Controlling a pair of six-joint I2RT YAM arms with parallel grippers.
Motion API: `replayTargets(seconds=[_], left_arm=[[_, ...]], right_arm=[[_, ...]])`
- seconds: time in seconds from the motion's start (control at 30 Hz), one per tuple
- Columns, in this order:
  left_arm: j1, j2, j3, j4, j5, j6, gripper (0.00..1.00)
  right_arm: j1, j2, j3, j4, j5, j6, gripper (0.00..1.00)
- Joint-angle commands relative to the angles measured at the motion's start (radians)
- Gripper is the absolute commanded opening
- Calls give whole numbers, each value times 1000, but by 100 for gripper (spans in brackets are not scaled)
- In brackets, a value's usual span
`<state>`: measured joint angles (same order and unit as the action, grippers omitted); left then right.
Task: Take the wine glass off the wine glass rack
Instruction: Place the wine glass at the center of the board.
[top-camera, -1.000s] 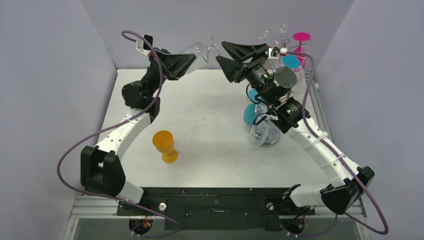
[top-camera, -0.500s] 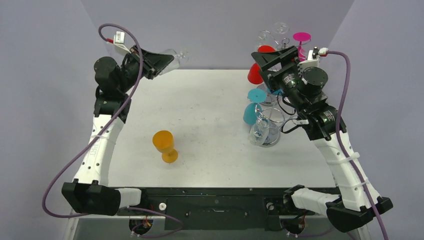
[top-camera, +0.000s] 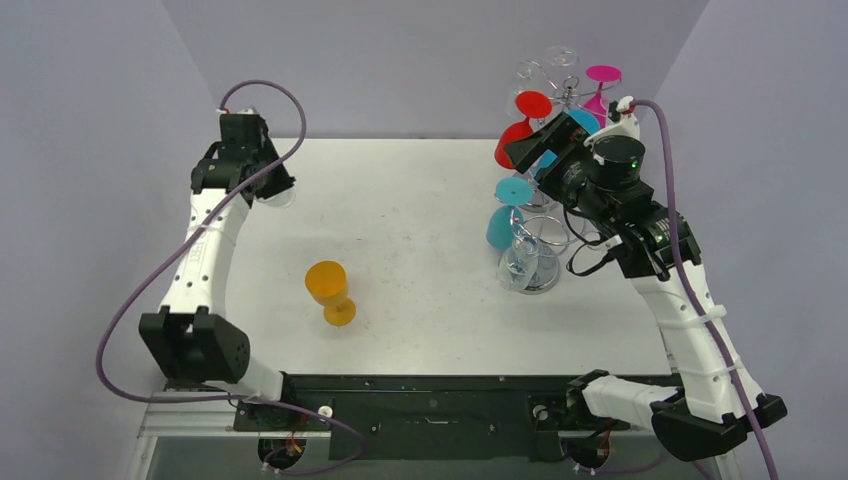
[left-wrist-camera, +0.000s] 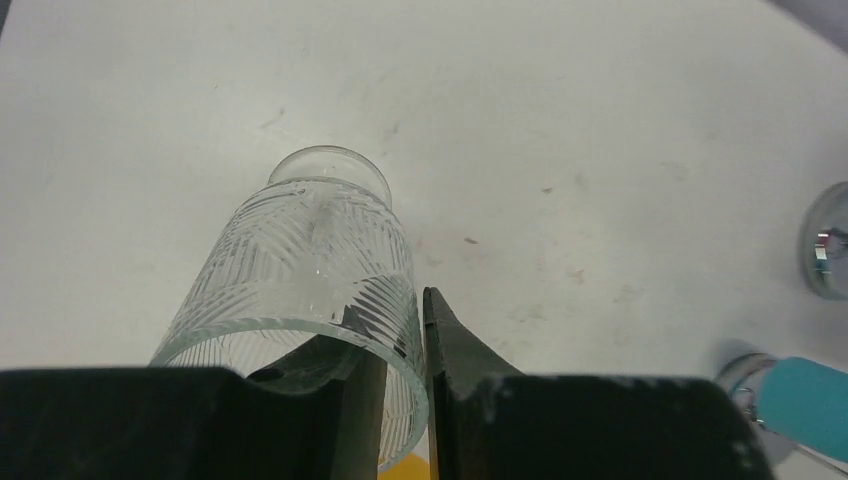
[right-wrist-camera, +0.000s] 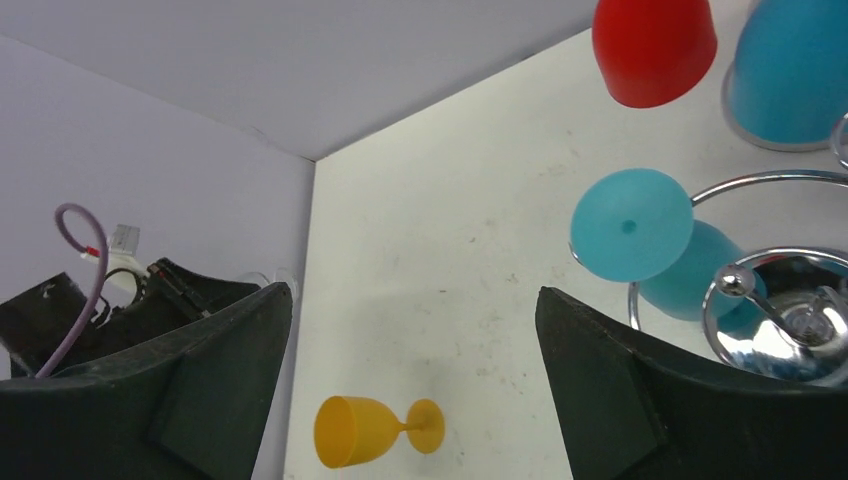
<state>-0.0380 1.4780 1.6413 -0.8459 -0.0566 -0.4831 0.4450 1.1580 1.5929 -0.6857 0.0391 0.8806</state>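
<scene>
My left gripper (top-camera: 250, 180) is shut on the rim of a clear etched wine glass (left-wrist-camera: 310, 250), one finger inside the bowl and one outside. It holds the glass low over the table's far-left part, and I cannot tell whether the foot touches. The chrome wine glass rack (top-camera: 541, 262) stands at the right with red (top-camera: 512, 148), cyan (top-camera: 500, 226), magenta (top-camera: 603, 74) and clear glasses hanging on it. My right gripper (top-camera: 527, 152) is open and empty, high beside the rack's red glass (right-wrist-camera: 652, 45) and above a cyan foot (right-wrist-camera: 632, 225).
An orange plastic wine glass (top-camera: 330, 290) stands upright on the table left of centre; it also shows in the right wrist view (right-wrist-camera: 375, 430). Purple walls close in the table at the back and both sides. White tabletop (top-camera: 420, 220) lies between the orange glass and the rack.
My left arm has swung from the high back middle to the far left and down toward the table, carrying the clear glass. My right gripper has drawn back right to the rack.
</scene>
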Motion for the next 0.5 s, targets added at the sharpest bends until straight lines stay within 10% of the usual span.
replayTargets(seconds=[0.0, 0.47], left_arm=[[18, 74, -33, -17, -142, 92, 0], [70, 382, 11, 11, -181, 115, 0]], right_arm=[[2, -7, 23, -72, 42, -102, 87], [-51, -64, -77, -133, 62, -244, 87]])
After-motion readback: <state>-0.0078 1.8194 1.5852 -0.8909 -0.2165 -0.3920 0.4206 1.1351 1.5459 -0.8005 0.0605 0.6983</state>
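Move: Below the left hand, which already holds the clear wine glass, the bare table spot it is being lowered to lies roughly 28 cm down, 5 cm to the left and about level fore and aft. The orange glass stands some 19 cm back and 10 cm to the right of the hand, 21 cm lower; the lower teal glass on the rack is about 45 cm right and 4 cm back, 17 cm lower. From the right hand the spot is some 47 cm left, 10 cm ahead and 42 cm below. Lowering the clear glass foot-first towards the bare table beyond and left of the orange glass, the left hand sinks about 16 cm, fast then slower, drifts some 4 cm left and tips its fingers about 25 degrees farther down, keeping its pinch on the bowl wall with one finger inside. The empty right hand, fingers still open, sinks a few centimetres, easing right and rolling its left side down. ##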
